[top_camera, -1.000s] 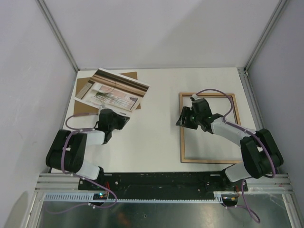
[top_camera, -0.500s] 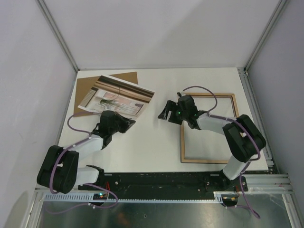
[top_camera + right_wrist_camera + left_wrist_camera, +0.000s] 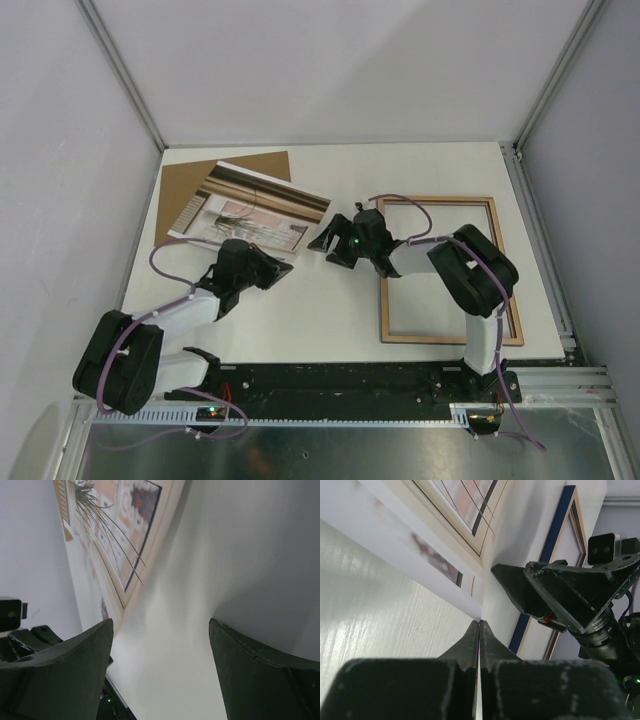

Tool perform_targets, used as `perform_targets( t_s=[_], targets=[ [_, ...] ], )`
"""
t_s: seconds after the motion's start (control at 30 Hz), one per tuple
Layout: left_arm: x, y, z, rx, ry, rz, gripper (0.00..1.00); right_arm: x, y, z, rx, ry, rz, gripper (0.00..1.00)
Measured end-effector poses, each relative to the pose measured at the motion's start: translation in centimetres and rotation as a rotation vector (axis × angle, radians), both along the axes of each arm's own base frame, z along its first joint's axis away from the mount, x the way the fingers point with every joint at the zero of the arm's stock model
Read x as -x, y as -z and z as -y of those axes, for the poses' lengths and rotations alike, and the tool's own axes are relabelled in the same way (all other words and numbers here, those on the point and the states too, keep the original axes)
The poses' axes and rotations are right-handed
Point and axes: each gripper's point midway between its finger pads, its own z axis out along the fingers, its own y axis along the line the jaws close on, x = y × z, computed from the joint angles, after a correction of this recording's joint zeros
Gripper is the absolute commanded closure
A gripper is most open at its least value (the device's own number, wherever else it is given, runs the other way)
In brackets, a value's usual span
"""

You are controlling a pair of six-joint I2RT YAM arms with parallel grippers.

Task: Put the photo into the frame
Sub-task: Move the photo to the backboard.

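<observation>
The photo (image 3: 255, 212) shows a window scene with a spindly plant and lies tilted at the left of the table. Its far end rests on a brown backing board (image 3: 185, 180). My left gripper (image 3: 278, 268) is shut on the photo's near right edge. In the left wrist view (image 3: 479, 625) the thin sheet (image 3: 420, 555) runs up from between the closed fingers. My right gripper (image 3: 322, 245) is open just right of the photo (image 3: 115, 535), with only white surface between its fingers (image 3: 160, 622). The frame (image 3: 450, 339) lies flat at the right, wood side up, with a navy edge (image 3: 554, 532).
The right arm's wrist and camera (image 3: 590, 605) sit close to the right of the left gripper. White walls with metal corner posts (image 3: 125, 75) enclose the table. The arm bases stand on a rail (image 3: 330, 385) at the near edge.
The left gripper has carried the photo to the right, toward the frame. The right arm has swung left from over the frame to the photo's right edge, and its jaws have opened wider.
</observation>
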Motion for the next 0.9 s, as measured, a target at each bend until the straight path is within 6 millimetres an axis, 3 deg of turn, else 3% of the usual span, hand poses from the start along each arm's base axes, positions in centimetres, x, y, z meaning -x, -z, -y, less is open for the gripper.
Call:
perform_targets(
  t_s=[0.3,0.43,0.57,0.77,0.9],
  targets=[
    [0.5,-0.5,0.3,0.015,0.020,0.007,1.00,-1.4,0.1,-2.6,-0.104,0.030,-0.018,0.25],
    [0.7,-0.8,0.3,0.022,0.026,0.015,1.00,-2.2,0.2,-3.7,-0.141,0.039,-0.031,0.36],
    [1.4,-0.8,0.3,0.034,0.036,0.010,1.00,-2.9,0.8,-4.5,-0.164,0.054,-0.055,0.53],
    [2.4,-0.7,0.3,0.050,0.041,-0.008,0.51,-3.1,2.0,-4.7,-0.180,0.083,-0.112,0.86],
    [2.7,-1.7,0.0,0.074,0.033,0.007,0.34,-3.4,2.2,-4.4,-0.196,0.109,-0.150,0.98]
  ],
)
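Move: My left hand still pinches the photo's near right corner, lifted a little; the photo's middle lies some 14 cm ahead, 10 to the left and 4 below it. From my open right hand, the stretch of photo edge to grip is about 3 cm ahead, 4 left and 2 below; the photo's middle is 11 ahead and 17 left. The backboard's middle, partly under the photo, lies roughly 14 ahead and 23 left; the wooden frame's, 3 back and 31 right. I slide my right hand left and forward about 5 cm, its open fingers going around the photo's right edge just beyond my left hand, then sink some 2 cm and pinch the edge, the wrist turning about 15 degrees. My left hand eases back 2 to 3 cm with the corner, opens as the right shuts, and comes free, rising slightly. ##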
